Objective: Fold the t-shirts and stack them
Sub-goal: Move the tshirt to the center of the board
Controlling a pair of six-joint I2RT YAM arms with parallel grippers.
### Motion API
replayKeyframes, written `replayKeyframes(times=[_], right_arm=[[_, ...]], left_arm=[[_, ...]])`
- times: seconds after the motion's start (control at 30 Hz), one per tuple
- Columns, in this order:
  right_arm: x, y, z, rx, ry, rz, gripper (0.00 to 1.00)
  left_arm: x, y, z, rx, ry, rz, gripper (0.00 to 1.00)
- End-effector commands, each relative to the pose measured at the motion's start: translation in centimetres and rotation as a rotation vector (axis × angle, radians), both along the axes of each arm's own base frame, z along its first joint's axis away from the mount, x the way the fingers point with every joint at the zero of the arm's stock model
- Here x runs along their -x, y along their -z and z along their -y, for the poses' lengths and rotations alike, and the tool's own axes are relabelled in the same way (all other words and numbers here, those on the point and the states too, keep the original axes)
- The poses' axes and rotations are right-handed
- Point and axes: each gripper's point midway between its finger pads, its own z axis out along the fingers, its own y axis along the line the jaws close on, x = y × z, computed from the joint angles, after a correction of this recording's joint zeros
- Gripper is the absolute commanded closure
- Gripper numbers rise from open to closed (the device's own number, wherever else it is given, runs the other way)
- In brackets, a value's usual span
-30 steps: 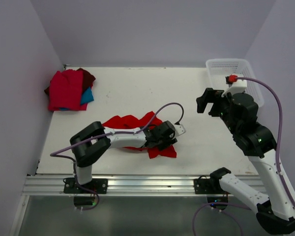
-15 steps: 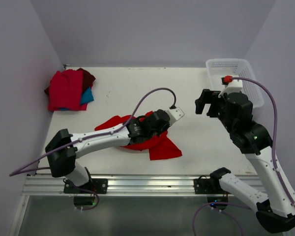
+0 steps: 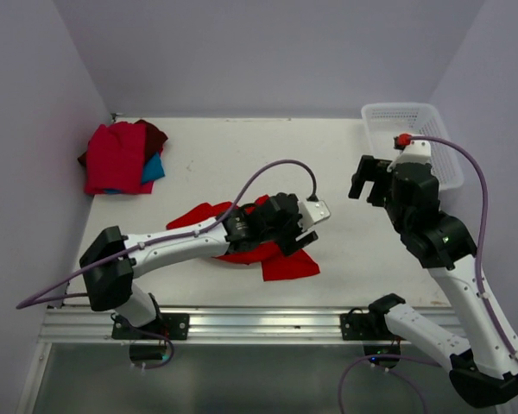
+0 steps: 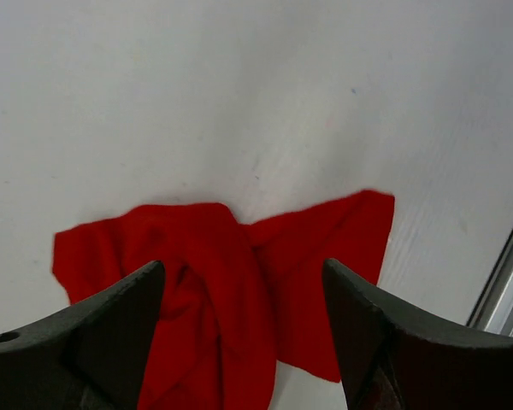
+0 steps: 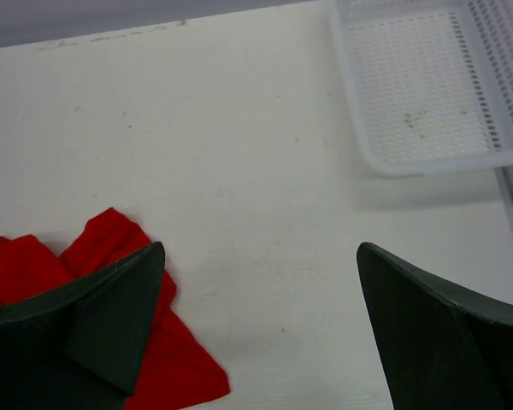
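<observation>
A bright red t-shirt (image 3: 281,264) lies crumpled near the table's front middle, and it also shows in the left wrist view (image 4: 312,256) and the right wrist view (image 5: 181,376). My left gripper (image 3: 300,240) hovers over the shirt's right end, open, with red cloth (image 4: 242,266) showing below the gap and nothing between the fingers. A pile of folded t-shirts (image 3: 116,159) sits at the far left: red on top, dark maroon (image 3: 157,134) and teal-blue (image 3: 153,167) underneath. My right gripper (image 3: 367,177) hangs open above bare table (image 5: 261,248), right of the red shirt.
A white mesh basket (image 3: 373,129) stands at the far right corner, its rim (image 5: 436,164) also in the right wrist view. The table's front edge with its metal rail (image 3: 259,321) runs just below the red shirt. The left arm (image 3: 173,246) is raised above the shirt.
The left arm lifted up over the shirt. Its gripper rose from the cloth and opened a little wider. The right arm barely shifted.
</observation>
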Motion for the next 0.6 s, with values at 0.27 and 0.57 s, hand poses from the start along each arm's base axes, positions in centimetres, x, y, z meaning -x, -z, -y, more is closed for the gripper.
replayKeyframes(times=[0.27, 0.57], right_arm=[[3.3, -2.2, 9.2, 0.039, 0.525, 0.073, 0.01], [2.9, -1.2, 8.0, 0.014, 0.461, 0.053, 0.01]], left_arm=[[5.4, 6.8, 2.1, -0.062, 0.364, -0.145, 0.23], [5.7, 10.2, 4.6, -0.048, 0.442, -0.182, 0.24]])
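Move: The loose flap at the red t-shirt's near right corner lies almost straight below the open left hand, some 17 cm down and about 1 cm to its left. The t-shirt's main body is about 11 cm farther out than the left hand and 17 cm to its left, while the metal rail runs straight behind it, roughly 22 cm back. From the right hand, the flap is about 4 cm back, 17 cm left and 32 cm down. The left hand, fingers still wide open, sinks about 10 cm towards the flap while drawing back some 5 cm and, later on, slightly right, its wrist tipping farther down and turning some 20 degrees clockwise, and is still above the cloth at the end. Meanwhile the empty, open right hand swings about 8 cm right and a little back, away from the t-shirt, turning some 25 degrees clockwise, then stays there. ##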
